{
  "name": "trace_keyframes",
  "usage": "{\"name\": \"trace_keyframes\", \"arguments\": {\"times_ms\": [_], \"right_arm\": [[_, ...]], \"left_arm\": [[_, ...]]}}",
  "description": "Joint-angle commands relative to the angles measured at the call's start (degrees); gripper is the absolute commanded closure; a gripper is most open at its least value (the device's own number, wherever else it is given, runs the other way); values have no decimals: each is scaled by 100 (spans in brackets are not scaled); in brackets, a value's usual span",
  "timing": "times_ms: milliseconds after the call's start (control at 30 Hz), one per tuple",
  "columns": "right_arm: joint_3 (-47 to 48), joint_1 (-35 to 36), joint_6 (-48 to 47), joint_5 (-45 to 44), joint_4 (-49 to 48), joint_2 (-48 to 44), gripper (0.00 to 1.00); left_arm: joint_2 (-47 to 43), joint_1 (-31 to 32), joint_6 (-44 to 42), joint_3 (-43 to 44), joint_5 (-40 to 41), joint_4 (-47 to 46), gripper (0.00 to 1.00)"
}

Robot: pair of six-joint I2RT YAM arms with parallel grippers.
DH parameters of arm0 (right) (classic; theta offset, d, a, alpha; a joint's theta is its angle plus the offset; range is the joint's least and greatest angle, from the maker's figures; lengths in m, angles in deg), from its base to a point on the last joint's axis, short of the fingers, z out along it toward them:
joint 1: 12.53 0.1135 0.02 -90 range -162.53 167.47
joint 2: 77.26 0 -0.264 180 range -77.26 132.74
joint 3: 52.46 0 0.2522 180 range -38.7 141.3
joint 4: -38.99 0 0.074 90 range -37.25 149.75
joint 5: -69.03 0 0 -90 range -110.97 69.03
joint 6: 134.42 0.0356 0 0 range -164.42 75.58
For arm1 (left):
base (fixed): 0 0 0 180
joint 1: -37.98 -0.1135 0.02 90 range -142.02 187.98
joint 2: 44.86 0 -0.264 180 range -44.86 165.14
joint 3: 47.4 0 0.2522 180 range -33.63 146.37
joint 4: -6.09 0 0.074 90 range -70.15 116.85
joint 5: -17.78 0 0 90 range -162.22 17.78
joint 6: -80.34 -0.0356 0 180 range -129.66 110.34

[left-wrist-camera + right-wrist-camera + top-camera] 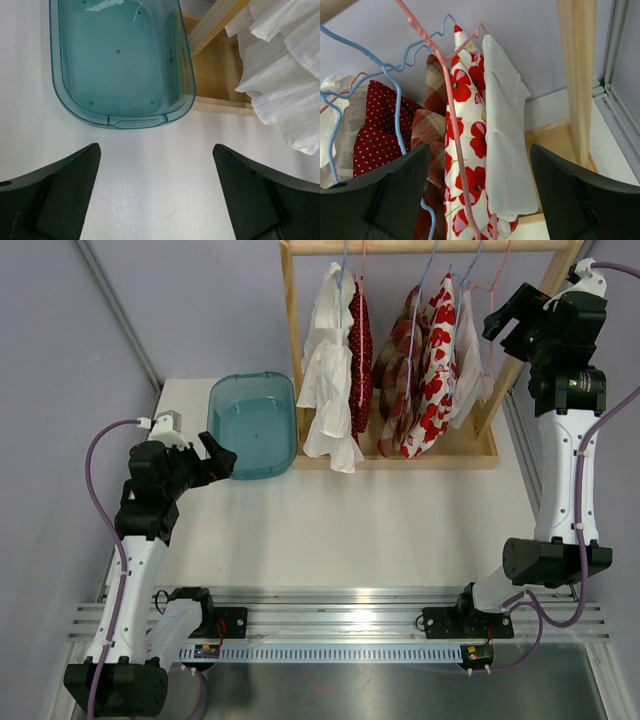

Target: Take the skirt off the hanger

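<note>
A white skirt hangs on a pink wire hanger (497, 280) at the right end of the wooden rack. In the right wrist view the skirt (470, 145) and the pink hanger (451, 115) lie between my fingers. My right gripper (508, 312) (479, 150) is open, high beside the rack, with both fingers apart from the cloth. My left gripper (222, 458) (156, 147) is open and empty, low over the table in front of the teal tub.
A teal plastic tub (215, 400) (135, 121) sits left of the rack (292, 320). On blue hangers (395, 100) hang a white ruffled garment (325, 380) (285, 75), a plaid one and one with red poppies; a red dotted one (360, 340) (375, 125) hangs on a pink hanger. The rack's right post (576, 75) is close.
</note>
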Motion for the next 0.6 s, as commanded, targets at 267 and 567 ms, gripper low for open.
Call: {"name": "trace_keyframes", "arguments": {"times_ms": [267, 567], "right_arm": [[162, 11, 154, 513, -26, 540, 67], [1152, 20, 93, 637, 237, 725, 100]], "left_arm": [[-107, 1, 23, -36, -86, -155, 1], [-319, 157, 60, -99, 55, -761, 1]]}}
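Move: The near wire of the pink hanger stands close in front of the right hand: about 4 cm ahead, 2 cm left and 3 cm lower. The white skirt on it hangs some 11 cm ahead, 1 cm left, its middle 17 cm below this hand; the floral garment is about 9 cm ahead and 10 cm left, as low. The rack's right post stands 13 cm ahead, 12 cm right. From the left hand the wire is roughly 19 cm ahead, 56 cm right and 19 cm higher. The pink hanger's near wire is what the right hand takes: it sinks about 4 cm while reaching some 3.5 cm forward and drifting a little left, tipping and turning counter-clockwise by about 5 degrees each. Late in this reach the wide-open fingers snap shut and pinch the wire; the hand then all but stops, easing up slightly. ##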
